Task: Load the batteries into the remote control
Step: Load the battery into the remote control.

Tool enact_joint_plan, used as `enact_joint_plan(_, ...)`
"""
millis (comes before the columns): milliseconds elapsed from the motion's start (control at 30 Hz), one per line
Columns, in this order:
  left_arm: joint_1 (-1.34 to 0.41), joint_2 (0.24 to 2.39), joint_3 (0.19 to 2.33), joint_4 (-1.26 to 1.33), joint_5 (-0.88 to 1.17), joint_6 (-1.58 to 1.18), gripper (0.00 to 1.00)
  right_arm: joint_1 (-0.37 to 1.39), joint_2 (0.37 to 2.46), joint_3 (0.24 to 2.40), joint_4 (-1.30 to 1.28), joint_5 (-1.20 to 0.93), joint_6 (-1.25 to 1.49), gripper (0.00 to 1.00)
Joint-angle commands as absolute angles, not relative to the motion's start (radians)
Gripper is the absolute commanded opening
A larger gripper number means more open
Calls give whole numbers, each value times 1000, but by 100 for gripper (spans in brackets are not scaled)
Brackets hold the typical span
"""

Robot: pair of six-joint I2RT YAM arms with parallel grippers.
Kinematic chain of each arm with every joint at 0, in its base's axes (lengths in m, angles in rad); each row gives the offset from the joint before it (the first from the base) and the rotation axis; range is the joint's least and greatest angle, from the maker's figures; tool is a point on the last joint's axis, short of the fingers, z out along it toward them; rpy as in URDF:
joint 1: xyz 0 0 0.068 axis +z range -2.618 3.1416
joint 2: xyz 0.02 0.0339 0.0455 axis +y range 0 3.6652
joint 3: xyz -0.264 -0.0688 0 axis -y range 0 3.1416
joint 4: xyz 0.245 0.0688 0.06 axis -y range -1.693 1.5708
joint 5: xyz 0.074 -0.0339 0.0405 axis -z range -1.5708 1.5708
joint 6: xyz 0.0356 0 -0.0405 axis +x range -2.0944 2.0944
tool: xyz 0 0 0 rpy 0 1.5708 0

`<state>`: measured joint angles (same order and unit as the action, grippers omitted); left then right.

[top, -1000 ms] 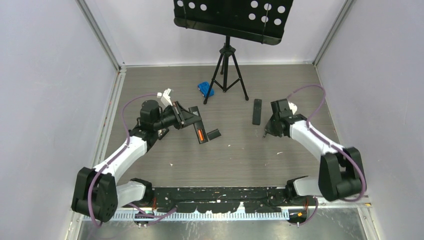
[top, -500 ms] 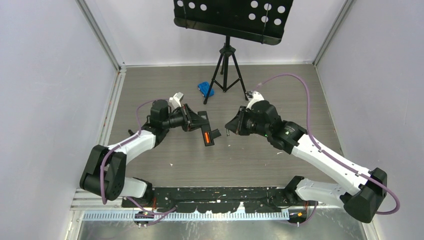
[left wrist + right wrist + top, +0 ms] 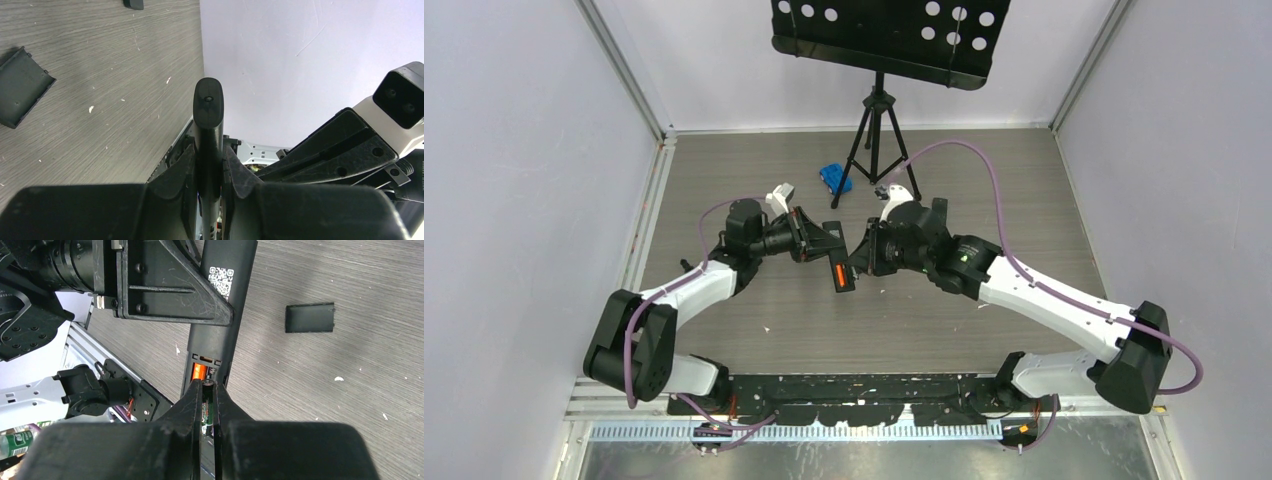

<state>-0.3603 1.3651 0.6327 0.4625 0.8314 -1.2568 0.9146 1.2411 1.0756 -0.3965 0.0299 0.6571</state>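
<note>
My left gripper (image 3: 817, 241) is shut on the remote control (image 3: 832, 262), a slim black bar held above the table with its open battery bay facing up. From the left wrist the remote (image 3: 208, 107) shows edge-on between the jaws (image 3: 208, 150). An orange battery (image 3: 199, 371) lies in the bay. My right gripper (image 3: 861, 262) is shut on a dark green battery (image 3: 207, 402), its tip right at the bay's open end, beside the orange one. The other batteries are out of view.
A loose black battery cover (image 3: 309, 317) lies on the wood-grain table (image 3: 984, 180) beside the remote. A black tripod stand (image 3: 879, 140) and a small blue object (image 3: 835, 178) sit at the back. The right arm stretches across the table's middle.
The right arm swung left from the table's right side until its gripper met the remote's bay. The left gripper shifted the remote slightly right at first, then held still.
</note>
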Motion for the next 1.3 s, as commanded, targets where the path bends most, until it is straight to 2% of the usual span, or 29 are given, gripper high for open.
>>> enact_joint_plan(0,-365,1344,654,530,842,-1259,0,929,1265,1151,-416,46,650,8)
enact_joint_plan(433,-365,1339,641,576,819,-1296,0,954,1333,1191,-485,29,695,11)
enact_joint_plan(767,-365,1343,632,581,831,-1319,0,956,1347,1201,-482,61,693,29)
enact_joint_plan(1067,-365,1354,628,608,831,-1351,0,956,1337,1204,-454,98,738,31)
enact_joint_plan(1133,-365,1357,627,611,827,-1371,0,956,1317,1195,-440,112,749,34)
enact_joint_plan(1267,-365,1349,612,638,806,-1488,0,955,1224,1107,-329,146,819,55)
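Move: The right hand holds the green battery just over the empty slot of the remote control, whose middle is about 2 cm left, 1 cm back and 2 cm below. The orange battery is seated about 1 cm left of that slot, level with it. The battery cover lies on the table roughly 10 cm ahead of the right hand, 1 cm left and 20 cm below. From the left hand, still gripping the remote, the slot is some 8 cm back and 2 cm right, about level. The right hand eases the green battery down-left about 2 cm into the slot, opens, and lifts slightly. ##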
